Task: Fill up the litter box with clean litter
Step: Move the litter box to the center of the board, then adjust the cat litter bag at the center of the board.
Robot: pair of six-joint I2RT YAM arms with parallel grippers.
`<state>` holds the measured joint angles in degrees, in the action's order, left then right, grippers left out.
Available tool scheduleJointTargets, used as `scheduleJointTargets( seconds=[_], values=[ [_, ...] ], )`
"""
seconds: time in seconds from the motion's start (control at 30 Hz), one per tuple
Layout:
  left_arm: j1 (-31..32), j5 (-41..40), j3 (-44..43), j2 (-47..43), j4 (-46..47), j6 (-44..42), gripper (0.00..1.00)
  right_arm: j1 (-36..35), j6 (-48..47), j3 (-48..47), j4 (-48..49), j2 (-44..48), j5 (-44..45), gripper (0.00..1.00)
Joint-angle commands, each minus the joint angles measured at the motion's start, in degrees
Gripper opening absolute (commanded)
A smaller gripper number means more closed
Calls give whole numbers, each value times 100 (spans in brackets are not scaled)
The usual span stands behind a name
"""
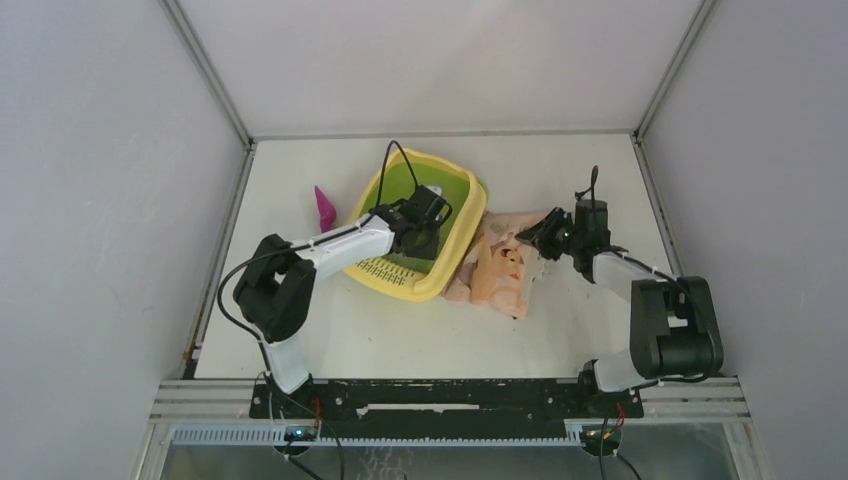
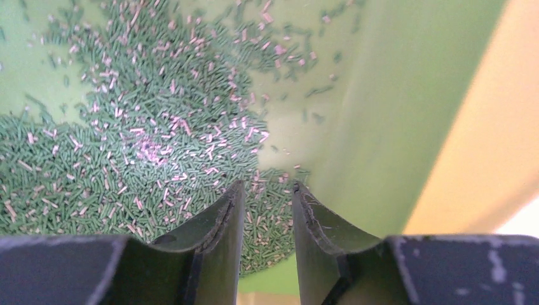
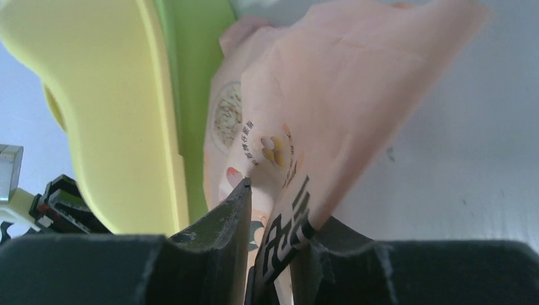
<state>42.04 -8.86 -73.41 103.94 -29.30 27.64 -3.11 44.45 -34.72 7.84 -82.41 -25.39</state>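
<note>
The litter box point(image 1: 461, 246), with a pale yellow rim and a lime-green basin, stands mid-table. My left gripper point(image 1: 432, 214) reaches into the basin. In the left wrist view its fingers stand apart with nothing between them point(image 2: 267, 185), just above a heap of litter point(image 2: 127, 127), small green and pink pellets on the green floor by the wall point(image 2: 394, 127). My right gripper point(image 1: 546, 232) is shut on the edge of the peach-pink printed bag point(image 1: 500, 265). In the right wrist view the bag point(image 3: 330, 82) rises from between the jaws point(image 3: 279, 204), next to the box's yellow rim point(image 3: 95, 114).
A magenta scoop point(image 1: 325, 207) lies on the table just left of the litter box. The bag sprawls against the box's right side. White enclosure walls stand at the left, right and back of the table point(image 1: 560, 330).
</note>
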Motion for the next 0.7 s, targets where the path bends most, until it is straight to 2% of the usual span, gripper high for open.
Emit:
scheduleJointTargets(
  seconds=[0.0,0.27,0.47,0.67],
  values=[
    [126,139,-661,-25,-41,118,38,66,-102,-653,530,-232,-199,33],
    [121,313,-1441,433,-163,100,38,478,-256,-999,708,-705,-624,35],
    [126,363,-1733,682,-173,150,38,481,-72,-1401,1226,-1333,-1115,36],
    [26,315,-2032,721,-247,97,38,457,-254,-2008,986,-1700,-1330,36]
  ],
)
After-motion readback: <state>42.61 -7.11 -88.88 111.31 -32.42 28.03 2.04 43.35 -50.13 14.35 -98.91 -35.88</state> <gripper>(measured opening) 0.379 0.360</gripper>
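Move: The left gripper is inside the litter box, whose middle lies about 3 cm ahead of it and 2 cm to its left, roughly level. From this hand the pink scoop is some 20 cm left and 6 cm ahead. The right gripper already holds the litter bag by its edge. The bag's middle is about 8 cm left, 4 cm back and 4 cm below; the box's middle is some 25 cm left and 3 cm ahead. Raise the left gripper about 4 cm off the box floor while carrying it right and forward, some 5 cm sideways, towards the box's right rim, then let it ease to a stop, fingers kept part open. Keep the right gripper's pinch on the bag edge and draw it about 8 cm forward alongside the box, rising slightly. ##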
